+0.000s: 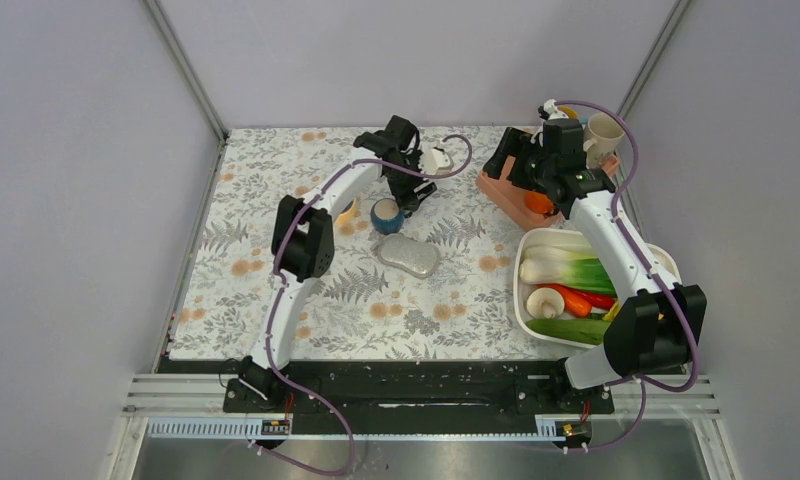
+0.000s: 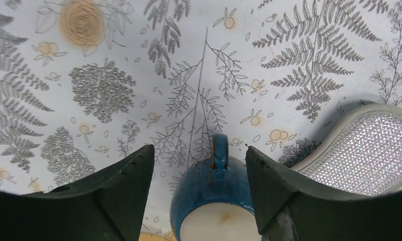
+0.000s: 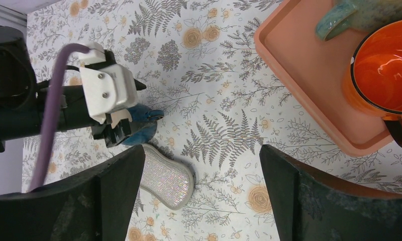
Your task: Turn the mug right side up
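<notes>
The blue mug (image 1: 386, 215) stands on the floral tablecloth at the back centre, its cream-coloured end facing up. In the left wrist view the mug (image 2: 209, 191) sits low between the fingers, handle pointing away. My left gripper (image 2: 199, 150) straddles it with jaws open: the right finger is close against the mug's side, and the left finger stands apart with cloth showing between. From above, the left gripper (image 1: 408, 195) hangs just over the mug. My right gripper (image 3: 201, 150) is open and holds nothing, hovering by the pink tray (image 1: 496, 190).
A glittery sponge (image 1: 409, 256) lies just in front of the mug. The pink tray holds an orange mug (image 3: 385, 70) and a teal mug (image 3: 339, 20). A cream mug (image 1: 604, 135) stands at the back right. A white bowl (image 1: 666, 262) of vegetables sits at the right.
</notes>
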You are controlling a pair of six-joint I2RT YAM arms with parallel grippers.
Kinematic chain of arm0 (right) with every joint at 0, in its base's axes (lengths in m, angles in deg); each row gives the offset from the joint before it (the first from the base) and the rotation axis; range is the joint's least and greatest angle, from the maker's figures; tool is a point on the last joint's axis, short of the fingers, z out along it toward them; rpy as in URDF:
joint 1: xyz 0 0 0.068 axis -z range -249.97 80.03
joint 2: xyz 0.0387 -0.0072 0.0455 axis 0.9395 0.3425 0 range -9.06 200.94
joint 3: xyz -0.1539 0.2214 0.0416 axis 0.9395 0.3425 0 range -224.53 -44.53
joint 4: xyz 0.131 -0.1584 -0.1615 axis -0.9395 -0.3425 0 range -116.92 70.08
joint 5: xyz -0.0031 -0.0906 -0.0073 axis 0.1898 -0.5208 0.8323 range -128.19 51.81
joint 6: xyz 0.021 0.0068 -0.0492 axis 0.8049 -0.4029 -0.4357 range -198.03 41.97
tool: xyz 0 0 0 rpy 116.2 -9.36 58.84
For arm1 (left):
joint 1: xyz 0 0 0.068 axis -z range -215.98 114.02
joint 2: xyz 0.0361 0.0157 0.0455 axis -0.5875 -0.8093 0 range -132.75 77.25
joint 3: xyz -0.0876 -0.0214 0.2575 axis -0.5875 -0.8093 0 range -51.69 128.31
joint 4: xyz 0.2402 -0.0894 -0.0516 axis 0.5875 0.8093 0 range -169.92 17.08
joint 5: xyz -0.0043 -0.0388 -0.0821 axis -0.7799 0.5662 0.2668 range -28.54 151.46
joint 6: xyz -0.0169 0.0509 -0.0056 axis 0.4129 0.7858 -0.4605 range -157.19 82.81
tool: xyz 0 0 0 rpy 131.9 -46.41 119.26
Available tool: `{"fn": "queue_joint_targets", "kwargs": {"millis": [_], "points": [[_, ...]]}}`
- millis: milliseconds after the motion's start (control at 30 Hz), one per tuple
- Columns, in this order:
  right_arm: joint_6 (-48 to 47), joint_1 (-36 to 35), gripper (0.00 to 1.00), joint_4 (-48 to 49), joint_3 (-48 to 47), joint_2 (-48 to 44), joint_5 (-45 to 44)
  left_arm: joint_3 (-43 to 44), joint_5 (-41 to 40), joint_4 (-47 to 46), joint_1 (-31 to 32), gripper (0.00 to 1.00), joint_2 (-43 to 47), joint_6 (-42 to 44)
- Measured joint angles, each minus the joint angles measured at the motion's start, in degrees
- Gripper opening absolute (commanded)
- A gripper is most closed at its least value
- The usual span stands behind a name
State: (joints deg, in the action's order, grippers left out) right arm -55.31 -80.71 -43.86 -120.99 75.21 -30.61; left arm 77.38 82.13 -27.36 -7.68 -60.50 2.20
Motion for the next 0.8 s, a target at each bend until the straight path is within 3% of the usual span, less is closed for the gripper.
{"fn": "queue_joint_targets", "kwargs": {"millis": [133, 467, 533, 700, 800], "points": [[0.02, 0.04, 0.94, 0.00, 0.00, 0.00, 0.00, -0.33, -1.01, 1.88, 0.74, 0.70, -0.55, 1.55], [0.00, 0.22, 0.94, 0.00, 0.44, -0.04, -0.02, -0.52, -5.88, 2.34, 1.51, 0.49, -2.78, 3.67], [0.00, 0.33, 0.94, 0.00, 0.44, -0.11, -0.02, -0.52, -7.13, 2.78, 1.70, 0.39, -3.67, 4.22], [-0.02, 0.42, 0.94, 0.00, 0.44, -0.28, -0.02, -0.59, -9.05, 4.02, 2.21, 0.04, -4.83, 6.08], [-0.22, 0.42, 0.95, 0.00, 0.44, -0.44, -0.11, -0.59, -9.55, 4.74, 2.45, 0.00, -4.83, 6.80]]}}
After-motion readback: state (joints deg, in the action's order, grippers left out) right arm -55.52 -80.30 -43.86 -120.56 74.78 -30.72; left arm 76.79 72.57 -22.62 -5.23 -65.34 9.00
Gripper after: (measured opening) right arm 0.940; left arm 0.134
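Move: The upside-down dark blue mug stands about 5 cm to the left hand's left, 2 cm back and 5 cm below, its handle towards the fingers. Counted from that hand, the grey pad lies some 11 cm back and 1 cm left; the orange tub is roughly 16 cm left, straight level with it, both about 7 cm lower. From the right hand, the mug is about 23 cm left, 2 cm ahead and 21 cm below. The left hand sinks about 5.5 cm, easing left and steepening some 15 degrees, and pinches the mug's handle. ##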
